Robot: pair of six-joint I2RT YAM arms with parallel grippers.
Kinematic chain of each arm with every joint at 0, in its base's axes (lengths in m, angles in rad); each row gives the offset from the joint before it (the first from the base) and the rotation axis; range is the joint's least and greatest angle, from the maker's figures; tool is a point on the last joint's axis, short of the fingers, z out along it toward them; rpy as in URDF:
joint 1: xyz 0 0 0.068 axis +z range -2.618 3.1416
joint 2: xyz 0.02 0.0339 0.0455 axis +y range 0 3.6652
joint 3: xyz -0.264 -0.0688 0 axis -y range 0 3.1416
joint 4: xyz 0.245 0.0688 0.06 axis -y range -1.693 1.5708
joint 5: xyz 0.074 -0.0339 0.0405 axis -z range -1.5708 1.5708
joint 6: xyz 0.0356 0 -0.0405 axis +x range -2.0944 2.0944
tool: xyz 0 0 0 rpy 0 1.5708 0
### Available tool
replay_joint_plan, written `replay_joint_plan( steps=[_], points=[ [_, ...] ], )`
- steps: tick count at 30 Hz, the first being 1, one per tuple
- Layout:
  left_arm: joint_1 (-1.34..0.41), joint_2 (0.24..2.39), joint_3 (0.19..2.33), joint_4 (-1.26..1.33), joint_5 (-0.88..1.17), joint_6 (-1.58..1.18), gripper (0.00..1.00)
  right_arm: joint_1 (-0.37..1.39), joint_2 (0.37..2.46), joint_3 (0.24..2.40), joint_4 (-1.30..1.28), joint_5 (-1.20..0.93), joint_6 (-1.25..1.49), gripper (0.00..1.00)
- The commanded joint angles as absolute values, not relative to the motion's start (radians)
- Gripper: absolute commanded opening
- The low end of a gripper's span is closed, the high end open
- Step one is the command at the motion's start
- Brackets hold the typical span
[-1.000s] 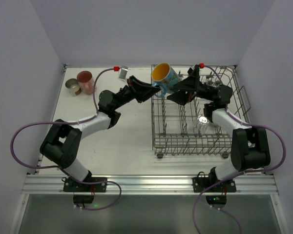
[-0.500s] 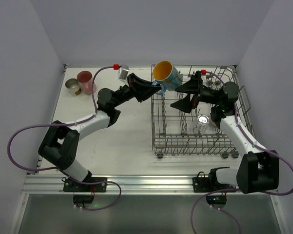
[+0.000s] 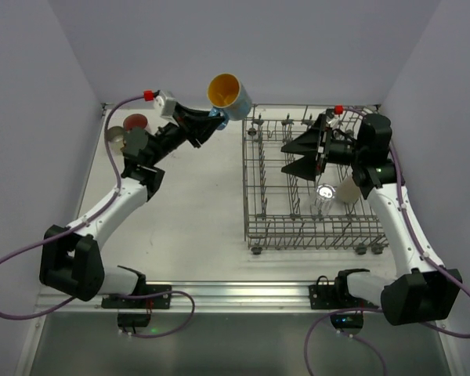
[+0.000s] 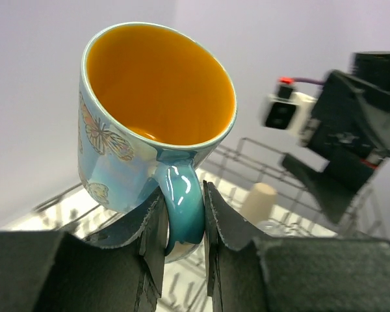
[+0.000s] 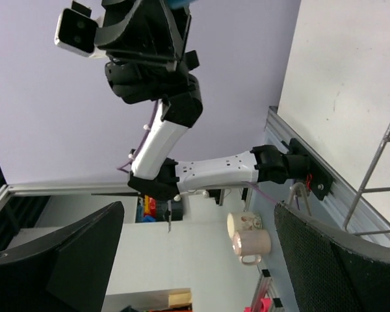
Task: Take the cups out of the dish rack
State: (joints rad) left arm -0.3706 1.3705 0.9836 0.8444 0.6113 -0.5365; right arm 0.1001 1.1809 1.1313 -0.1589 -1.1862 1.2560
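My left gripper (image 3: 211, 123) is shut on the handle of the blue patterned mug (image 3: 229, 95), which has an orange inside. It holds the mug high, left of the dish rack (image 3: 254, 205), mouth tilted up. In the left wrist view the handle (image 4: 182, 203) sits pinched between both jaws, below the mug body (image 4: 127, 146). My right gripper (image 3: 299, 156) is open and empty above the rack's middle. A clear glass tumbler (image 3: 326, 197) and a plain beige cup (image 3: 348, 190) stand in the rack. A pink mug (image 3: 135, 123) and a tan cup (image 3: 115, 137) stand at the table's far left.
The left arm partly covers the pink mug and tan cup. The white walls close in at the back and sides. In the right wrist view the open gripper (image 5: 198, 260) frames the left arm (image 5: 214, 172) and two mugs (image 5: 248, 238) beyond the table's front rail.
The left gripper has carried the blue mug up and to the left, away from the rack. The right gripper has barely moved and is now clear of the mug.
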Motion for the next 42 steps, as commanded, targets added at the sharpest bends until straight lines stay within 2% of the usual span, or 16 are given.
replay_joint_plan(
  steps=[1,10,17,28,42],
  points=[
    [-0.296,1.276,0.989,0.805,0.523,-0.416,0.00,0.081,1.193,1.146,-0.275,-1.181,1.161,0.99],
    [-0.230,1.262,0.943,0.597,0.321,-0.299,0.00,0.060,1.207,1.172,-0.279,-1.189,1.140,0.99],
    [-0.195,1.327,0.876,0.609,0.189,-0.302,0.00,0.051,1.207,1.206,-0.299,-1.190,1.103,0.99],
    [-0.103,1.460,0.781,0.796,0.259,-0.363,0.00,0.006,1.239,1.189,-0.313,-1.247,1.058,0.99],
    [-0.041,1.718,0.885,0.893,0.325,-0.370,0.00,-0.046,1.307,1.190,-0.324,-1.281,1.002,0.99]
  ],
)
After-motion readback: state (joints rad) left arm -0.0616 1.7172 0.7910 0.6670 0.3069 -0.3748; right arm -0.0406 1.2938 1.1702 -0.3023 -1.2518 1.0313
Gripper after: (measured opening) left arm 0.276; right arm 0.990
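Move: The left gripper already holds the blue mug by its handle. Its clear table spot lies about 17 cm ahead, 15 cm left and some 34 cm below; beyond that are the pink cup, 20 ahead and 30 left, and the cream cup, 18 ahead and 37 left. The rack's left rim is level, 6 cm right and 28 below. From the right hand the glass mug is about 3 cm ahead, 14 right, 29 below; the tan cup 5 ahead, 22 right, same depth. Bring the left gripper down nearly 30 cm, swinging left and forward away from the rack at first, then sinking more steeply to the table spot right of the pink cup; turn it some 35 degrees counter-clockwise and tip the fingers down, keeping the pinch on the mug's handle. Meanwhile ease the open right hand right, forward and down over the rack, towards the glass mug. ##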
